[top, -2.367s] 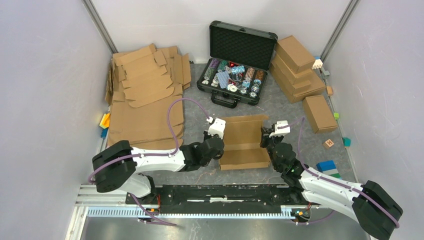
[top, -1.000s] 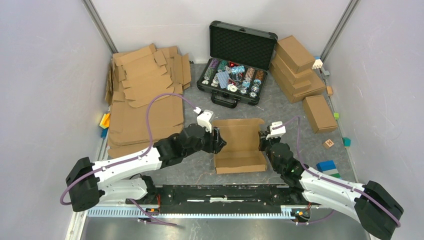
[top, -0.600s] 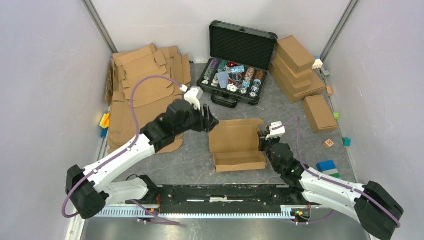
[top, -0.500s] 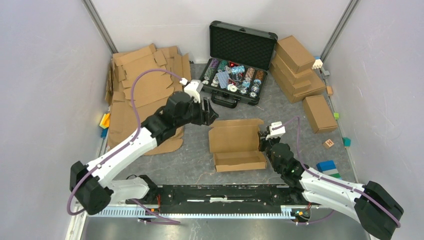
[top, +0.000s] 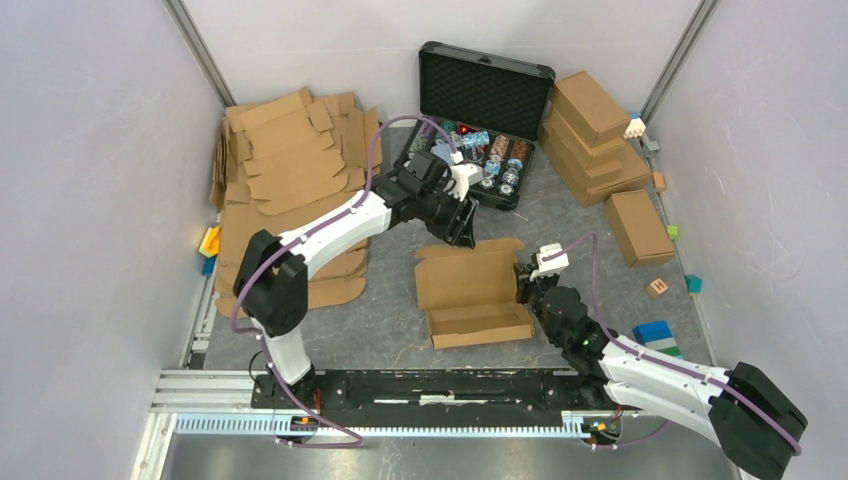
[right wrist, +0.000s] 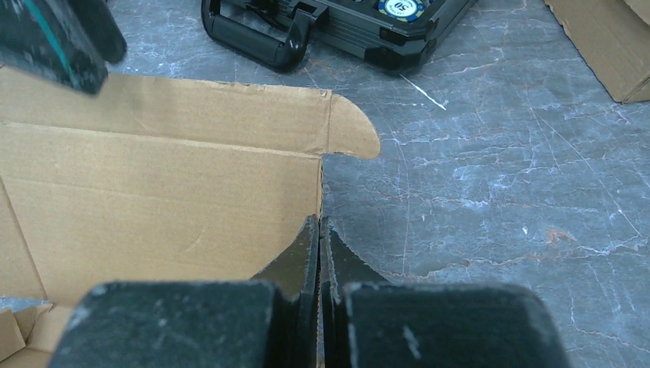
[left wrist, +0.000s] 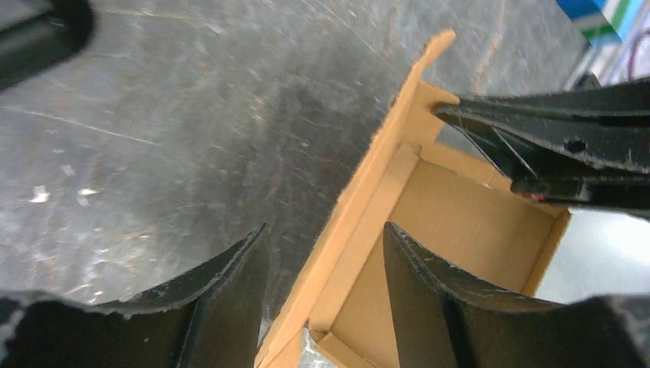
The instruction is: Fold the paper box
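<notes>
The paper box (top: 470, 290) lies half-formed in mid-table, its shallow tray toward me and its lid (right wrist: 153, 192) raised behind, tuck flap on top. My left gripper (top: 465, 228) hangs over the lid's far edge. In the left wrist view it is open (left wrist: 323, 230), one finger on each side of the cardboard edge (left wrist: 360, 192) with gaps both sides. My right gripper (top: 527, 285) is at the box's right side, shut (right wrist: 319, 222) on the thin right wall. Its black fingers (left wrist: 552, 130) also show in the left wrist view.
An open black case (top: 470, 140) of poker chips stands just behind the box. Flat cardboard blanks (top: 290, 190) are piled at the left. Finished brown boxes (top: 595, 130) are stacked at the back right, one more (top: 638, 226) beside them. Coloured blocks (top: 655, 332) lie at the right.
My left arm has let go at the box's left side and swung up round to its far edge. The box slid slightly left. The right gripper kept its hold.
</notes>
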Controlling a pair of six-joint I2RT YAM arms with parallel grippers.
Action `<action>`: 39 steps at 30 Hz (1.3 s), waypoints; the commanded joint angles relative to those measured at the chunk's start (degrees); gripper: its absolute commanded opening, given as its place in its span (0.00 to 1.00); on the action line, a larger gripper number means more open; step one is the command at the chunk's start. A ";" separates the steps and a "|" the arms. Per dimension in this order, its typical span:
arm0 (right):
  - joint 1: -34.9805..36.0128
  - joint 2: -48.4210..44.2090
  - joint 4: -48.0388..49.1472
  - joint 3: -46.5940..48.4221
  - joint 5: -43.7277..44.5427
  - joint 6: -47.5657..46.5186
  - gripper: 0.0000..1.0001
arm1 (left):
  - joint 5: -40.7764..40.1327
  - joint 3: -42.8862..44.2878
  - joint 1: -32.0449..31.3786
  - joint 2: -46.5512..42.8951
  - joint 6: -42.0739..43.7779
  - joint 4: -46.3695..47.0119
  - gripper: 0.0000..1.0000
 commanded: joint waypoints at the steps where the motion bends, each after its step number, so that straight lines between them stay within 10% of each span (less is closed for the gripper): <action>1: 0.33 -0.87 1.13 -0.94 -0.12 -0.92 0.00 | 13.75 4.35 -0.06 2.33 6.35 -5.24 0.60; 9: 0.26 -2.42 0.94 -1.39 0.23 -0.75 0.09 | 12.56 5.25 -0.30 4.01 5.77 -7.79 0.24; 14: 0.26 -4.61 -0.03 -1.76 1.47 -0.53 0.42 | 8.16 8.01 -1.29 2.61 5.93 -10.35 0.02; 24: 0.27 -14.23 -16.55 1.96 -1.93 4.31 0.86 | -11.16 13.93 -8.25 -3.39 12.84 -16.12 0.02; 39: 0.26 -18.60 -42.01 8.13 -13.36 13.45 0.95 | -36.88 12.24 -12.79 -5.75 21.39 -13.51 0.02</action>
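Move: The left hand, open and angled down to the right, has the top edge of the paper box's raised lid about 3 cm back and 2 cm below. The tray's middle lies some 16 cm back, 3 cm right and 14 cm down, while the chip case is about 16 cm ahead, level sideways. The right hand still pinches the lid's right side; the tray's right wall is roughly 10 cm back, 2 cm right and 8 cm below, and the lid's top edge 10 cm left, 4 cm ahead, slightly higher. The left hand eases back about 3 cm and slightly down, shuts its open fingers on the lid's top edge, then lifts the pinched edge some 7 cm while its wrist tilts up by around 30 degrees, ending with a small move forward. Once the left fingers are closing, the right hand opens wide to let go of the lid's side, rises a touch, then draws back about 5 cm and sinks with its fingers tipping down towards the tray's right wall. ##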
